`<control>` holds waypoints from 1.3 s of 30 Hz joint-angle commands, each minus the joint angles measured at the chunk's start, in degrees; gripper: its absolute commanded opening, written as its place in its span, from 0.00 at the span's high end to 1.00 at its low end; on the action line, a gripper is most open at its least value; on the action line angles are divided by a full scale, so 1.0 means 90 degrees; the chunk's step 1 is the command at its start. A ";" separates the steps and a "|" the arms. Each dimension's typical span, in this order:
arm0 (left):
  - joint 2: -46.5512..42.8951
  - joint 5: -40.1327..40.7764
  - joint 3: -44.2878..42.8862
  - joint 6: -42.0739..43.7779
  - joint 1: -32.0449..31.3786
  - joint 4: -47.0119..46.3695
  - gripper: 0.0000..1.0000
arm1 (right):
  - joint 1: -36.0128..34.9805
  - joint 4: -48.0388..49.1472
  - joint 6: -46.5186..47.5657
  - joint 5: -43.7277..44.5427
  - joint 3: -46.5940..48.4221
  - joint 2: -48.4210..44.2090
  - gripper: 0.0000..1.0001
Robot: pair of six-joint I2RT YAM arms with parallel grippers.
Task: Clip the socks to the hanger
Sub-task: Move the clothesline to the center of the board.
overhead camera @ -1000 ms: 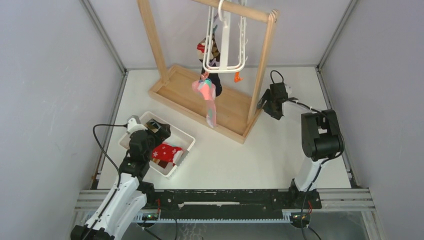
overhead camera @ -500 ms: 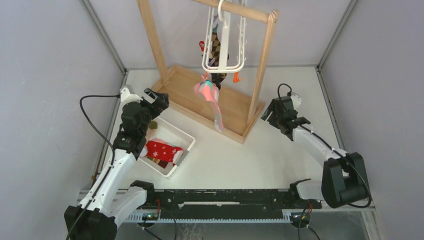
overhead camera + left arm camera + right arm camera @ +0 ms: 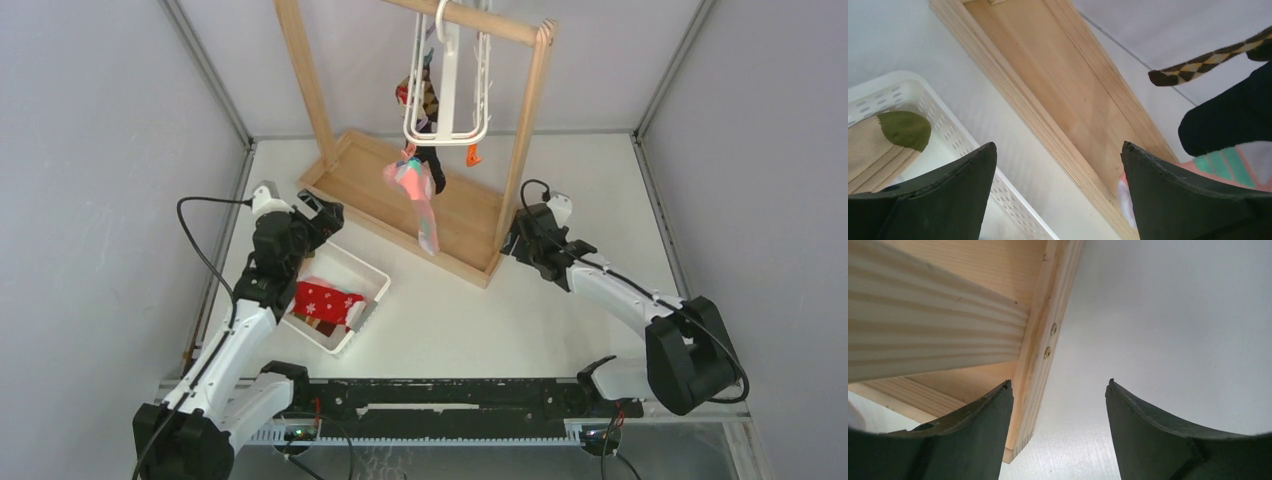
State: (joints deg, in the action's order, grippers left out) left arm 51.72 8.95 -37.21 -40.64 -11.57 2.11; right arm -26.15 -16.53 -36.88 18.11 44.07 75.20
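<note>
The white hanger (image 3: 447, 110) hangs by its hook from the wooden rack's top bar. Clipped to it are a pink sock (image 3: 415, 190), a dark sock (image 3: 432, 165) and a checked sock (image 3: 427, 98). A red snowflake sock (image 3: 325, 300) lies in the white basket (image 3: 377, 277). My left gripper (image 3: 325, 212) is open and empty above the basket's far corner, left of the hanging socks. The left wrist view shows the dark sock (image 3: 1228, 125), the checked sock (image 3: 1208, 62) and a beige green-toed sock (image 3: 903, 131). My right gripper (image 3: 518, 242) is open at the rack's near right corner (image 3: 1035, 370).
The tall wooden rack (image 3: 527, 130) stands on a tray-like wooden base (image 3: 370, 185) at the back centre. Its right post (image 3: 923, 330) fills the upper left of the right wrist view. Grey walls close in the table on three sides.
My left gripper rose out of the basket and now sits near the rack's base. My right arm swung out, then moved left to the rack's corner, its jaws narrowing slightly.
</note>
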 commanded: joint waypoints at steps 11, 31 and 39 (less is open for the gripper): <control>0.1859 0.0806 -0.1439 -0.0035 0.0008 0.0450 0.05 | -0.0899 0.0558 -0.0499 0.0104 0.0347 0.1380 0.40; 0.5772 0.1510 -0.4875 -0.1543 0.0871 0.2218 0.16 | -0.1556 0.0306 -0.0627 0.0450 0.0283 0.1529 1.00; 0.6361 0.1648 -0.5411 -0.2176 0.0866 0.2629 0.42 | -0.1594 0.0283 -0.0566 0.0358 0.0042 0.1169 1.00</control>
State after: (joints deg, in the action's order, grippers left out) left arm 107.39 22.83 -80.62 -56.84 -3.73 24.56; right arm -37.98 -12.69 -46.81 25.21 46.17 88.44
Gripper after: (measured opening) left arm 0.687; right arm 0.330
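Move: The clothesline's right end rail, where the right fingers will shut near its front corner, lies about 6 cm left of the right hand, 1 cm back and 5 cm below; the right post's foot is some 4 cm ahead and 5 cm left, equally low. For the left hand, the tray's front rail near its left corner is roughly 17 cm ahead, 8 cm left and 18 cm below; the white bin is about 7 cm back and 5 cm left, 20 cm below, and the pink sock hangs some 7 cm ahead, 16 cm right, slightly lower. The right fingers close across the clothesline tray's end rail near its front corner, one finger on each side, after moving about 6 cm left and 5 cm down; that hand then holds still and keeps its grip. The left hand travels some 15 cm forward, 11 down and 7 left towards the tray's front-left corner, tipping down and turning counter-clockwise about 30 degrees each, its fingers starting to close above the front rail. ##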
